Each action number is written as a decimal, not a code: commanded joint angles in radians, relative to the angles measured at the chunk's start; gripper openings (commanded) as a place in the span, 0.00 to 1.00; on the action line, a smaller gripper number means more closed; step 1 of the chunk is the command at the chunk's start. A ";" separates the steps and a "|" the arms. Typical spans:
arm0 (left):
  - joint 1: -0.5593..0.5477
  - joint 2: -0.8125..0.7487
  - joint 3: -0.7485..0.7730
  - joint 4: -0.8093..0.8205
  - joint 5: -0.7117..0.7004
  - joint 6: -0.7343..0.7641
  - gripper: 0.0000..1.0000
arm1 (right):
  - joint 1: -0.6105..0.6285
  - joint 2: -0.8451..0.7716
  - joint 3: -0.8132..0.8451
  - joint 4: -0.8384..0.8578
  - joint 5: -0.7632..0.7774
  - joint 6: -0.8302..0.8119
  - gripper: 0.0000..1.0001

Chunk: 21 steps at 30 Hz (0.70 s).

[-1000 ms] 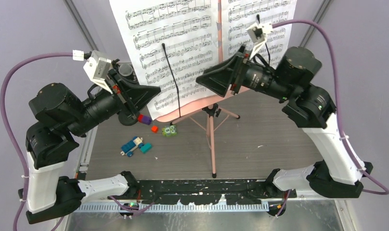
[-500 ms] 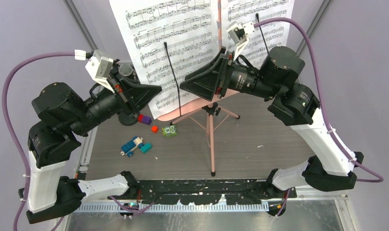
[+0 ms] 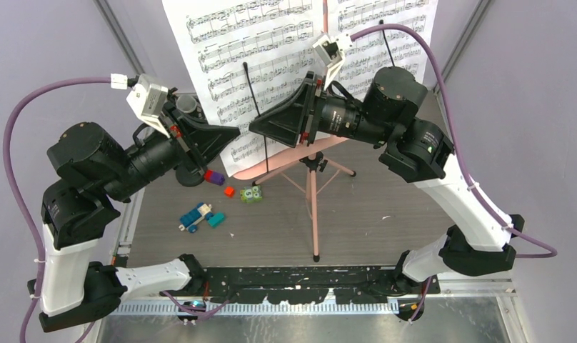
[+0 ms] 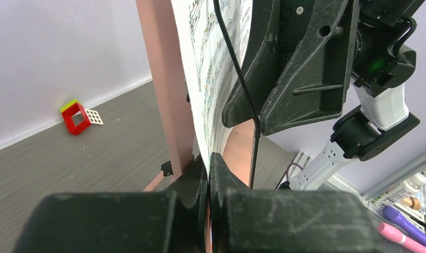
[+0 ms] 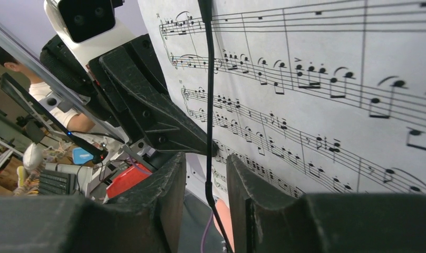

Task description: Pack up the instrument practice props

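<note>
The pink music stand (image 3: 313, 207) stands mid-table with white sheet-music pages (image 3: 257, 43) on its desk. My left gripper (image 3: 232, 132) is shut on the lower left edge of a page (image 4: 200, 63), beside the desk's pink rim (image 4: 161, 68). A thin black wire page holder (image 3: 253, 114) lies across the page. My right gripper (image 5: 206, 163) is open, and the wire (image 5: 207, 79) runs between its jaws with a gap on each side. Both gripper tips nearly meet. The microphone is not clearly in view; a greyish round top (image 3: 186, 105) peeks out behind my left wrist.
Small toy blocks lie on the table to the left of the stand: a blue-and-white one (image 3: 196, 216), a green one (image 3: 251, 194), a red one (image 3: 229, 191) and a purple one (image 3: 214, 176). A red-and-yellow block (image 4: 75, 116) sits by the far wall. Purple walls enclose the table.
My right arm has swung left across the pages until its jaws straddle the black wire, and the jaws have narrowed. The left arm has barely moved and still grips the page.
</note>
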State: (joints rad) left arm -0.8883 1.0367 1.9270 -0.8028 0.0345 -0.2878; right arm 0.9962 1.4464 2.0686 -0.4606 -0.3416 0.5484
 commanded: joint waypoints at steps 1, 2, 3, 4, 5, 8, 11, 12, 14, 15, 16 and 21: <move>-0.002 0.004 0.003 0.048 0.004 -0.002 0.00 | 0.015 -0.004 0.046 0.070 0.003 -0.006 0.37; -0.002 0.002 0.003 0.048 0.004 -0.002 0.00 | 0.016 -0.004 0.046 0.074 0.003 -0.010 0.35; -0.002 0.002 0.001 0.047 0.005 -0.002 0.00 | 0.019 -0.003 0.047 0.075 0.002 -0.012 0.33; -0.002 0.001 0.001 0.047 0.005 -0.002 0.00 | 0.021 -0.002 0.047 0.076 0.001 -0.014 0.30; -0.002 0.000 0.000 0.047 0.005 -0.002 0.00 | 0.023 -0.001 0.047 0.076 -0.002 -0.016 0.27; -0.001 -0.003 -0.003 0.047 -0.001 -0.002 0.00 | 0.026 0.001 0.043 0.076 -0.010 -0.023 0.20; -0.002 -0.008 -0.004 0.047 -0.004 -0.001 0.00 | 0.029 -0.005 0.032 0.077 0.006 -0.034 0.04; -0.002 -0.011 -0.005 0.047 -0.006 -0.002 0.00 | 0.030 -0.011 0.022 0.079 0.013 -0.044 0.01; -0.001 -0.016 -0.007 0.048 -0.008 -0.002 0.00 | 0.031 -0.029 -0.009 0.103 0.017 -0.059 0.01; -0.001 -0.020 -0.008 0.048 -0.012 -0.002 0.00 | 0.031 -0.042 -0.029 0.117 0.015 -0.066 0.01; -0.003 -0.023 -0.010 0.048 -0.015 -0.002 0.00 | 0.031 -0.053 -0.047 0.132 0.011 -0.073 0.01; -0.002 -0.055 -0.024 0.047 -0.027 -0.002 0.00 | 0.033 -0.090 -0.114 0.189 0.027 -0.085 0.01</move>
State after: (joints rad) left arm -0.8883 1.0130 1.9106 -0.8028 0.0280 -0.2882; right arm 1.0191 1.4109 1.9839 -0.3599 -0.3218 0.4942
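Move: The black rod lying across the left page is already between the right hand's parted fingers, its gripped stretch within about 1 cm of the hand point. The sheet music's left edge is level with it, about 3 cm to the left. The other page's rod is some 20 cm right, 10 cm ahead and slightly higher. For the left hand, the left-page rod lies about 4 cm right, level fore and aft and in height. The right fingers pinch the black rod on the left page, closing from nearly half open to almost shut. The hand itself stays within about half a centimetre, tipping by only some 5 degrees. The left hand keeps its closed grip on the sheet music's left edge and eases about half a centimetre left near the end. ##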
